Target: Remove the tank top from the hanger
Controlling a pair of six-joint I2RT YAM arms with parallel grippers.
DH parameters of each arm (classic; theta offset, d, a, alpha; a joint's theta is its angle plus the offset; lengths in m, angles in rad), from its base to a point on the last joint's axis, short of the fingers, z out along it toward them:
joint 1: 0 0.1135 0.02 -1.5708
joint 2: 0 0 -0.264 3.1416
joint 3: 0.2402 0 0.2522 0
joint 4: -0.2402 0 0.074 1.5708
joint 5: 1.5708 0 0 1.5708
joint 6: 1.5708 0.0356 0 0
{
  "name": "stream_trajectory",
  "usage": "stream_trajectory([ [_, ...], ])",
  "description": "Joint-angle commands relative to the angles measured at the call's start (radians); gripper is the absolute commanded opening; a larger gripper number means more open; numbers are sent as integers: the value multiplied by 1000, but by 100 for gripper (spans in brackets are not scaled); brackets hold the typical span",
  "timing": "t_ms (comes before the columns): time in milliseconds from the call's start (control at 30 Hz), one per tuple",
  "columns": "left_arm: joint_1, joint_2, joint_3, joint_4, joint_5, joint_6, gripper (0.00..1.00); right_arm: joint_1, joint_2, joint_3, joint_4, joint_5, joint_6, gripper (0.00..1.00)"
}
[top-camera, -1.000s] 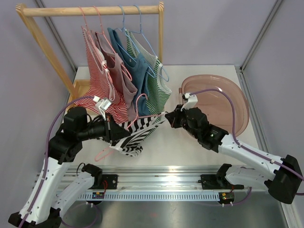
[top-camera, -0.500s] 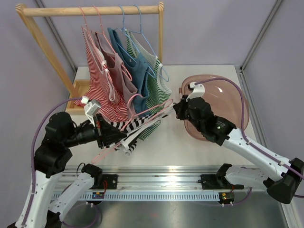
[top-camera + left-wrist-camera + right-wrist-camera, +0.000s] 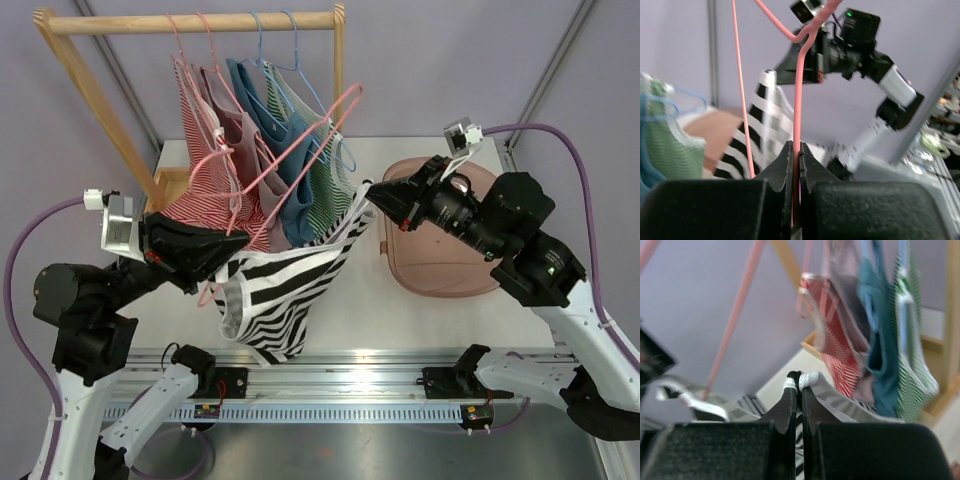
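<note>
A black-and-white striped tank top (image 3: 285,292) hangs in the air between my two grippers, above the table. My left gripper (image 3: 238,241) is shut on the pink hanger (image 3: 290,150), which slants up to the right; its wire shows between the left fingers (image 3: 796,150). My right gripper (image 3: 372,193) is shut on the top's strap, a white-edged fold pinched at its fingertips (image 3: 801,379). The strap (image 3: 352,215) runs taut from the right gripper down to the hanging body. The striped top also shows in the left wrist view (image 3: 765,130).
A wooden rack (image 3: 190,22) at the back left holds several other tops on hangers: red-striped (image 3: 205,170), mauve, teal (image 3: 275,135) and green-striped (image 3: 325,185). A pink translucent tub (image 3: 455,245) sits on the table at the right, under the right arm.
Both arms have risen, lifting the hanger and striped top off the table. The right gripper moved up and right, pulling the strap taut; the hanger now tilts steeply upward.
</note>
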Motion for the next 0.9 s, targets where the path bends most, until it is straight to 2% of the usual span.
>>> stream_trajectory([
  [0,-5,78,-44,352,-169,-62,0,-8,75,150,-16,-226,-28,0],
  [133,-5,126,-118,492,-284,-18,0,-7,141,204,-1,-364,-21,0],
  [167,-5,134,-138,570,-308,-6,0,-7,154,198,13,-392,-25,0],
  [267,-7,152,-190,650,-348,28,1,-8,150,142,44,-445,-28,0],
  [333,-7,151,-225,698,-350,71,0,-7,145,95,45,-446,-42,0],
  [433,-7,134,-338,901,-313,126,0,-7,138,32,19,-468,-85,0],
  [500,-7,112,-356,956,-348,137,0,-7,124,-26,-53,-402,-125,0],
  [567,-7,86,-360,934,-390,163,0,-7,95,-86,-94,-249,-134,0],
  [600,-7,82,-363,933,-405,190,3,-7,87,-153,-104,-174,-134,0],
  [733,-7,45,-365,939,-520,206,4,-7,70,-331,-114,-98,-90,0],
  [867,-7,31,-342,942,-534,212,2,-7,38,-447,-87,-61,-50,0],
])
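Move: The left hand still pinches the pink hanger, and the striped tank top sags with its middle about 8 cm to this hand's right, 2 cm ahead and 16 cm below; the red-striped top on the rack is roughly 30 cm ahead, 6 cm left, 20 cm lower. The right hand still grips the tank top's strap, its middle some 10 cm back, 10 cm left and 13 cm down; the green-striped top hangs about 15 cm ahead, 7 cm left and 22 cm below this hand. Keeping its pinch on the hanger, the left hand thrusts it forward about 13 cm towards the rack, then eases back a few centimetres while rising and drifting left, its fingers tipping up and turning counter-clockwise so the hanger swings upright, away from the cloth. The right hand keeps the strap shut in its fingers, lifts briefly while moving left and slightly back, then drops steeply to finish some 23 cm lower, coming back to the right on the way down as its fingers tip about 30 degrees downward. ##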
